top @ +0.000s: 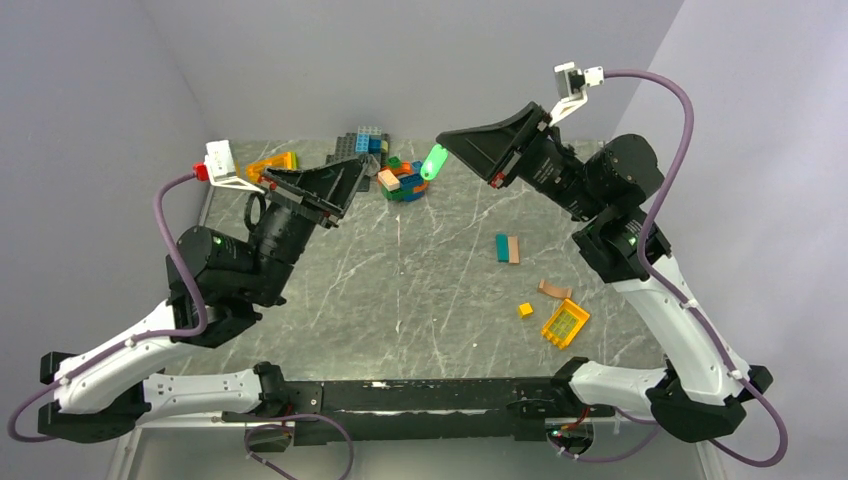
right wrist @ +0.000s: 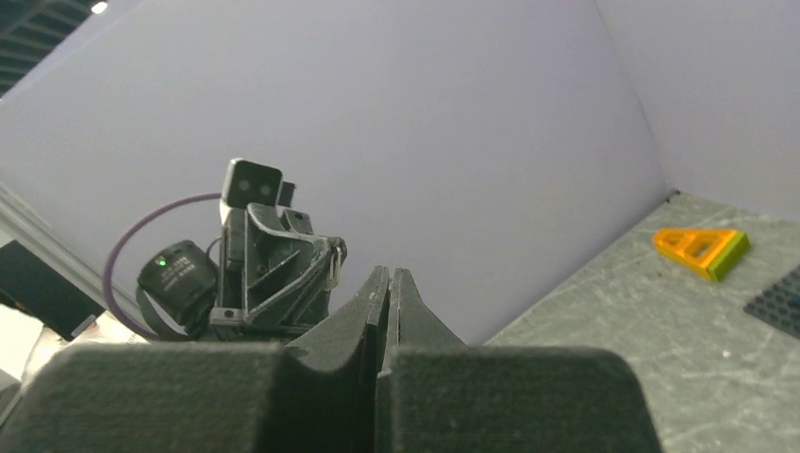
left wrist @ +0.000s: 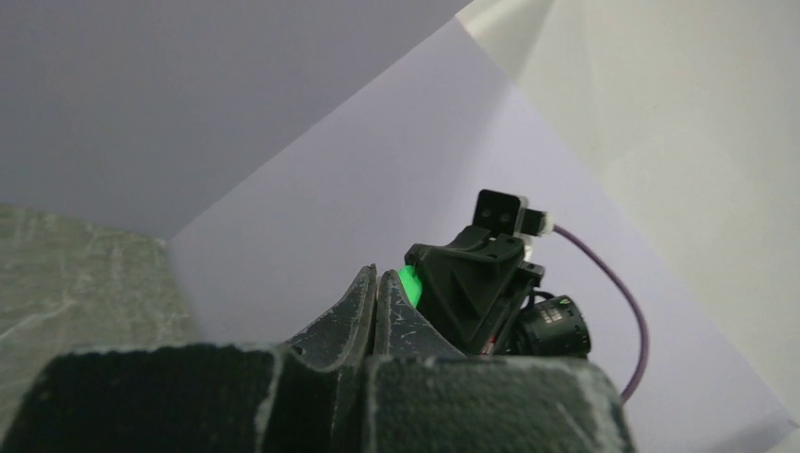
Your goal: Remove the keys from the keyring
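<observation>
Both arms are raised over the far half of the table, tips facing each other with a gap between them. A bright green key head (top: 433, 161) hangs at the tip of my right gripper (top: 444, 140), which is shut on it; it also shows in the left wrist view as the green key (left wrist: 408, 283). In the right wrist view my right gripper (right wrist: 389, 274) has its jaws pressed together and the key is hidden. A small metal loop, the keyring (right wrist: 332, 265), hangs at the tip of my left gripper (top: 361, 165), shut. My left gripper (left wrist: 377, 276) shows its jaws together.
A pile of coloured bricks (top: 400, 181) and a dark baseplate (top: 360, 142) lie at the back. An orange-yellow frame piece (top: 272, 163) sits back left. Teal and tan bricks (top: 507, 248), a tan piece (top: 555, 290), a small yellow brick (top: 525, 309) and a yellow grid piece (top: 565, 323) lie on the right.
</observation>
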`<state>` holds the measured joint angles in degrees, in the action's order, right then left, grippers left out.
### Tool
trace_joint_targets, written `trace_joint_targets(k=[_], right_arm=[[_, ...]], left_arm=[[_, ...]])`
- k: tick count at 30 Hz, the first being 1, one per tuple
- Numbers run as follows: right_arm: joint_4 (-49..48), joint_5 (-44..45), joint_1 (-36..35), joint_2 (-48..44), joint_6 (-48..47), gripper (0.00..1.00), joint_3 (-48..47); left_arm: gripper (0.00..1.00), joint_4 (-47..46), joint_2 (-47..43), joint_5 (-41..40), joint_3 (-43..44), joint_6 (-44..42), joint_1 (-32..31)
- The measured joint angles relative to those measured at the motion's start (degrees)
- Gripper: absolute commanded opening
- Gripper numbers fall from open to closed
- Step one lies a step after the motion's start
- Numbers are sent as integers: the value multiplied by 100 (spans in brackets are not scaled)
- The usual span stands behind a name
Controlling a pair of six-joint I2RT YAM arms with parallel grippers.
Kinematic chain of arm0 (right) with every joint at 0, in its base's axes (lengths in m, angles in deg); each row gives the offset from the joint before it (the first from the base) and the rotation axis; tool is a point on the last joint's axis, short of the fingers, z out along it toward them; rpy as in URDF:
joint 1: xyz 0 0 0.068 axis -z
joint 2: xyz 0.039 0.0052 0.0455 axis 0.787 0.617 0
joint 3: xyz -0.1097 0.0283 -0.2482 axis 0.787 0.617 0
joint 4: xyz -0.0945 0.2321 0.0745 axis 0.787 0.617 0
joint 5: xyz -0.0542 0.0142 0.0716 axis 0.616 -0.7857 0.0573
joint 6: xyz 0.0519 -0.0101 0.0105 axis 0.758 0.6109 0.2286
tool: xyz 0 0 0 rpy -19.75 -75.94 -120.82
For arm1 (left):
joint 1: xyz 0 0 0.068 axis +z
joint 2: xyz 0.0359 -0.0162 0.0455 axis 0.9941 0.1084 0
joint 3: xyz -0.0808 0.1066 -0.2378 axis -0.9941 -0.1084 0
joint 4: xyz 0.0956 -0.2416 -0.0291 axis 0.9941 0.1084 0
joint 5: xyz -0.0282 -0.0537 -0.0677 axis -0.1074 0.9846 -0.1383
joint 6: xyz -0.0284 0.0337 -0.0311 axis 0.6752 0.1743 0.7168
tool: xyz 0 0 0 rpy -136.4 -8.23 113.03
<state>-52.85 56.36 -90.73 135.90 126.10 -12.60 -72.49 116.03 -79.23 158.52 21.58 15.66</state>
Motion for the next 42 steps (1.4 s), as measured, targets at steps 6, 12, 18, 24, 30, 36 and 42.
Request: trace_joint_targets(k=[6,12,18,24,30,36,42], right_arm=[[643,114,0,-343,-153,0,348],[1384,330,0,-857,-291,0,717],[1969,577,0,-1252,-302,0,1239],[2378,713,0,-1353,-299,0,1386],[2612,796,0,-1475,-317,0,1390],[2820,802,0,-1547,-319,0,1390],[3136,846,0,-1615,-330,0,1390]], left_arm=[[0,1648,-186,-387,308,205,-4],[0,3633,-468,-925,490,516,-7],[0,5047,-426,-1154,339,479,2],[0,5731,-140,-684,-446,72,564],[0,5740,199,704,-1471,-293,1851],[0,5528,649,1604,-1939,-614,2872],[0,5346,1552,1996,-2015,-933,3453]])
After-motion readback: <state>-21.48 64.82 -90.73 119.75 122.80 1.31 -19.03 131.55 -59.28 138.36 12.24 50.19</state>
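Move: The left hand holds the freed key some 57 cm above the table; the bare patch it goes to lies about 8 cm ahead and 9 cm left, with the brick pile some 36 cm ahead and 2 cm right. The right hand holds the green-tagged keyring; its bare table lies about 55 cm below, 3 cm back and 6 cm right, the teal block some 16 cm ahead and 18 cm right. Left lowers the pinched key 44 cm towards bare table, tipping fingers down; right sinks 15 cm, keeping the keyring. ##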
